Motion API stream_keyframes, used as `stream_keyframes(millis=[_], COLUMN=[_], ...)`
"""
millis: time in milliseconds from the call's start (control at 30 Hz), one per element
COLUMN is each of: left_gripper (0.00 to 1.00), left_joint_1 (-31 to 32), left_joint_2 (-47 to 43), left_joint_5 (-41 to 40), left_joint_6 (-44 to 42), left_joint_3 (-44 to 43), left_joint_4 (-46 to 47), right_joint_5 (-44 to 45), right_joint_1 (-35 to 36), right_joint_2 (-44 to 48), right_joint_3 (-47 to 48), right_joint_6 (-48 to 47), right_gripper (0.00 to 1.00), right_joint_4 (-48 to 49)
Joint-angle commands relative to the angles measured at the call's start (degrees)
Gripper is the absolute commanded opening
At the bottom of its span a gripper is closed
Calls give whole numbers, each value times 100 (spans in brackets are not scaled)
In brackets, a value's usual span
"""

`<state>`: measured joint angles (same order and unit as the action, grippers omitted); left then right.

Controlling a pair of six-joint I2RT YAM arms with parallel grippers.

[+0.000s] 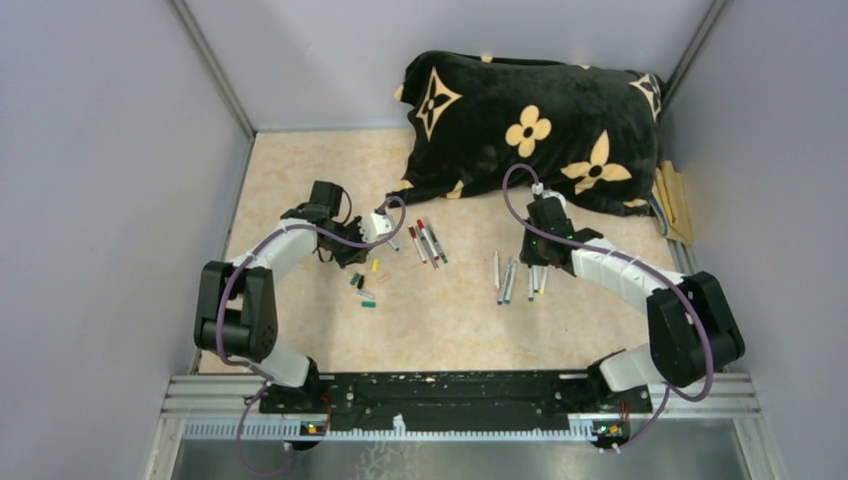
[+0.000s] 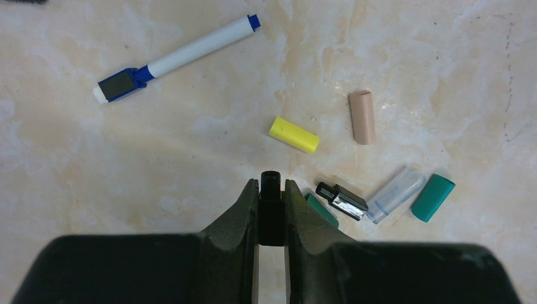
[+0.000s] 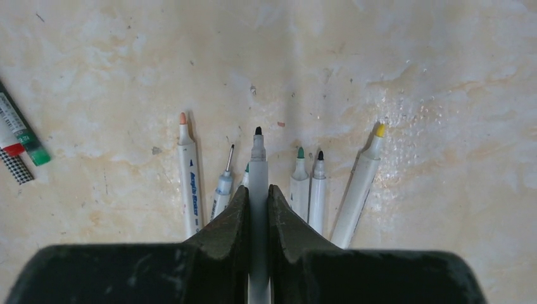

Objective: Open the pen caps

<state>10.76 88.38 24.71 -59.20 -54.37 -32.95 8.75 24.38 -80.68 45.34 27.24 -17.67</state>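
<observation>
My left gripper [image 2: 271, 185] is shut on a short black pen cap [image 2: 270, 209], held just above the table. Around it lie loose pen caps: yellow [image 2: 293, 134], beige [image 2: 362, 117], clear [image 2: 395, 194], teal [image 2: 433, 197], a black one with a silver band [image 2: 342, 200]. My right gripper [image 3: 258, 190] is shut on a grey-barrelled pen [image 3: 258, 158] whose black tip is bare. It hangs over a row of uncapped pens, from orange-tipped [image 3: 189, 183] to yellow-tipped [image 3: 358, 187]. In the top view the grippers [image 1: 352, 255] [image 1: 540, 262] are apart.
A white marker with a blue cap [image 2: 177, 58] lies beyond the loose caps. Four capped pens [image 1: 428, 242] lie mid-table between the arms. The black flower-patterned pillow [image 1: 530, 130] fills the back right, with grey walls close on both sides.
</observation>
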Motion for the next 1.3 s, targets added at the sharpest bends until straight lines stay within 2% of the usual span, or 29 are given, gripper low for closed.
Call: stream_keyframes(millis=[0, 300, 400, 567, 700, 767, 900, 933, 967, 1000, 1033, 1267], left_gripper=[15, 39, 41, 43, 45, 50, 55, 58, 68, 91, 98, 99], left_joint_1=[-108, -136, -136, -136, -259, -377, -616, -645, -666, -686, -696, -789], left_joint_2=[219, 340, 394, 360, 233, 183, 51, 12, -26, -65, -102, -522], left_joint_5=[6, 132, 184, 414, 853, 1084, 1408, 1413, 1402, 1378, 1348, 1326], left_joint_6=[131, 166, 179, 274, 422, 488, 625, 673, 731, 788, 853, 1244], left_joint_3=[81, 30, -48, -307, -763, -1017, -1407, -1454, -1504, -1550, -1622, -2148], left_joint_4=[141, 72, -33, -317, -747, -980, -1397, -1463, -1516, -1566, -1645, -2173], right_joint_5=[49, -110, -155, -217, -295, -357, -388, -373, -363, -358, -367, -595], right_joint_1=[-39, -43, -39, -39, -26, 13, 396, 532, 685, 822, 972, 1516], right_joint_2=[-161, -316, -318, -188, 70, 108, -328, -513, -714, -931, -1149, -2494], right_joint_3=[-2, -104, -96, -17, 229, 410, 993, 1232, 1423, 1612, 1802, 2908], right_joint_6=[13, 5, -10, -15, -68, -199, -486, -569, -643, -722, -788, -944], right_gripper=[9, 23, 27, 27, 28, 32, 36, 36, 35, 35, 35, 30], right_joint_4=[283, 405, 396, 351, 344, 426, 528, 536, 555, 581, 600, 702])
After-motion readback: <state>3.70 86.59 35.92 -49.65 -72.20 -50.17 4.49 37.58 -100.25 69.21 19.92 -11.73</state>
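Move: The uncapped black-tipped pen in the right hand is bound for the gap in the pen row, some 2 cm straight below; the green-tipped pen lies about 2 cm right and 2 cm back, the peach-tipped pen 5 cm left and 1 cm back, the capped green pen 19 cm left and 8 cm ahead. The black cap in the left hand goes to bare table about 3 cm straight below; the green cap lies 5 cm back, level sideways, and the yellow cap 5 cm right and 1 cm back. The uncapped pen is lowered about 2 cm into its row by the right hand, whose fingers open and let it go; that hand then lifts and sweeps some 15 cm left and forward towards the capped green pen, turning roughly 20 degrees counter-clockwise. The black cap is lowered and released by the left hand, which rises about 11 cm clear, fingers spreading wide. ##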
